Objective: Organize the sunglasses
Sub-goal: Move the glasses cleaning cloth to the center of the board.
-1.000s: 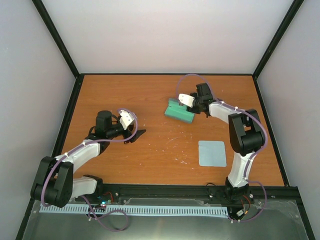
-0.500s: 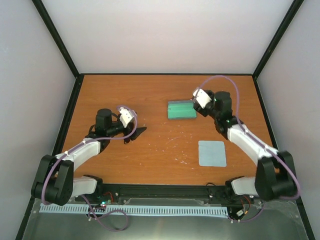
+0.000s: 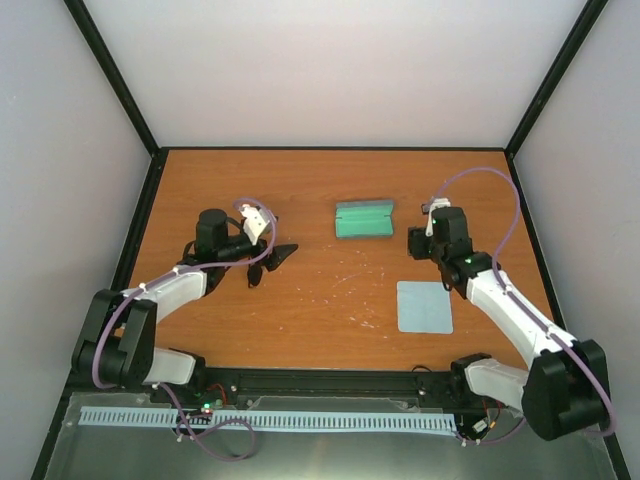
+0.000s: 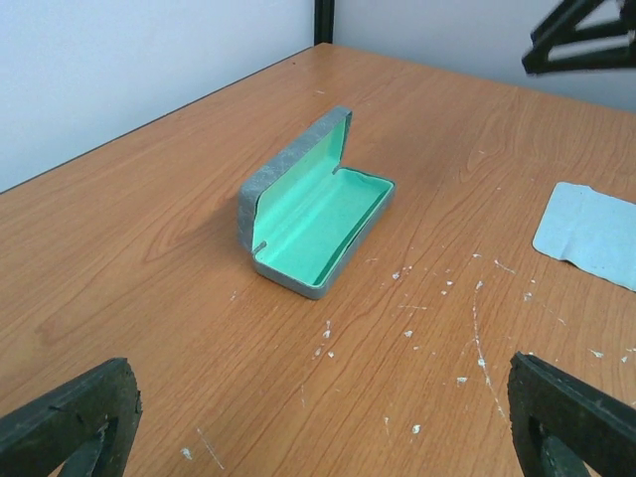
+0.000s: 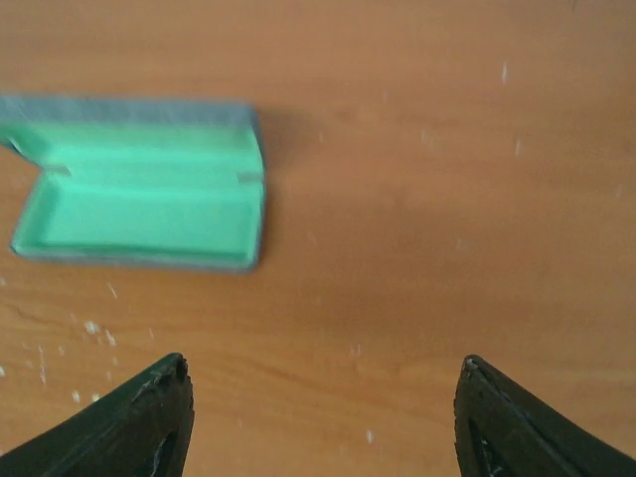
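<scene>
The grey-blue case [image 3: 364, 220] lies open at the back middle of the table, its lid upright and its green inside empty. It also shows in the left wrist view [image 4: 318, 224] and the right wrist view [image 5: 139, 214]. My left gripper [image 3: 270, 262] is open wide at the left, pointing at the case, with only bare table between its fingertips [image 4: 318, 373]. My right gripper [image 3: 416, 243] is open and empty just right of the case [image 5: 320, 366]. I cannot make out the sunglasses in any view; the black shapes at the left gripper look like its own fingers.
A pale blue square cloth [image 3: 424, 306] lies flat at the front right, also in the left wrist view [image 4: 591, 234]. White scuff marks [image 4: 407, 333] dot the wooden table between the left gripper and the case. Black frame rails run along the table's edges.
My right gripper has drawn back from the case to its right, leaving it open with the lid up. My left gripper has stayed wide open and barely moved.
</scene>
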Robot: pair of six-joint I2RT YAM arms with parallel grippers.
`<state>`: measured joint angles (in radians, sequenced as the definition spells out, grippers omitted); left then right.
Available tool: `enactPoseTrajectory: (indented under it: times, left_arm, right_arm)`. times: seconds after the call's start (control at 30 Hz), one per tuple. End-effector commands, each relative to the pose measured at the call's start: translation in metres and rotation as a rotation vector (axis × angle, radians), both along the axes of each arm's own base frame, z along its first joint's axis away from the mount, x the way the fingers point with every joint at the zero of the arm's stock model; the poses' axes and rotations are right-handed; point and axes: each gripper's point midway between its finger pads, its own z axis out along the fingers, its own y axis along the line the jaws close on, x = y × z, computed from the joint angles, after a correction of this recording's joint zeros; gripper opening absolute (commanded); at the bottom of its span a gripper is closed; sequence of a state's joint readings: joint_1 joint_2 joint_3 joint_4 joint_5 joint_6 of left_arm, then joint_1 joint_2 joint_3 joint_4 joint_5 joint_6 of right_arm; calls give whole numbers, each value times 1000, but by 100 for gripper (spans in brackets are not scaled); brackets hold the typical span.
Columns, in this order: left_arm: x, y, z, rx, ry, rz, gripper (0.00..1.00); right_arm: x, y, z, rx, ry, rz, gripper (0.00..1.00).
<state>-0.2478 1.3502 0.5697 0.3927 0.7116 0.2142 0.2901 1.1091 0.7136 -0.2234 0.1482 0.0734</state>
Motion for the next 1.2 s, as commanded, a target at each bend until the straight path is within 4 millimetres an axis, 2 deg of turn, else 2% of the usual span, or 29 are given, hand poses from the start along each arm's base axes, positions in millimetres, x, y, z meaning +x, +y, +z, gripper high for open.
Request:
enactPoseTrajectory:
  times: [0.0, 0.2, 0.37, 0.4, 0.47, 0.57, 0.67, 0.8, 0.97, 1.17]
  left_arm:
    - [8, -8, 19, -42, -26, -25, 99]
    - [4, -8, 10, -32, 12, -30, 99]
    - [1, -6, 6, -30, 25, -22, 99]
    - [1, -6, 6, -30, 27, -23, 99]
    - [-1, -6, 4, -27, 29, -21, 99]
    - [-2, -4, 2, -23, 28, -12, 99]
    - [-4, -3, -1, -23, 34, -8, 100]
    - [-7, -3, -3, -23, 37, -10, 100]
    - [-7, -2, -2, -19, 27, -3, 99]
    - [-9, -2, -1, -19, 24, -7, 99]
  right_arm:
    - [-30, -15, -53, 12, 282, -128, 70]
    - [-37, -36, -91, -68, 441, -242, 61]
    - [-44, -58, -124, -36, 574, -380, 65]
    - [-43, -53, -126, -12, 580, -358, 64]
    - [-40, -35, -125, 68, 580, -290, 57]
    - [-43, -21, -117, 150, 564, -248, 40]
    - [-59, -17, -120, 151, 597, -247, 31]
    - [-88, -11, -135, 185, 692, -249, 21]
    - [-116, 9, -147, 210, 765, -227, 23]
    - [-127, 27, -162, 183, 822, -196, 25]
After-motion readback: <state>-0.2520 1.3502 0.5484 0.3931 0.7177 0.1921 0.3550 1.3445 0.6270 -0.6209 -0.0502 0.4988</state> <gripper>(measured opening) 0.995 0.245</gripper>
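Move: The cleaning cloth lies flat on the table, its middle about 13 cm back from the right hand, 3 cm to its right and some 16 cm below. The open glasses case stands about 10 cm ahead of that hand and 13 cm to its left, roughly 15 cm down. From the left hand, the cloth is some 37 cm to the right, 10 cm back and about 16 cm below. Down and back towards the cloth, the right hand sinks about 15 cm and draws back some 12 cm, most of the drop first, veering right and then returning left. The wrist tips some 45 degrees until the fingers point almost straight down, and they narrow from wide to about a quarter open, ending close over the cloth's left part; contact can't be made out. ##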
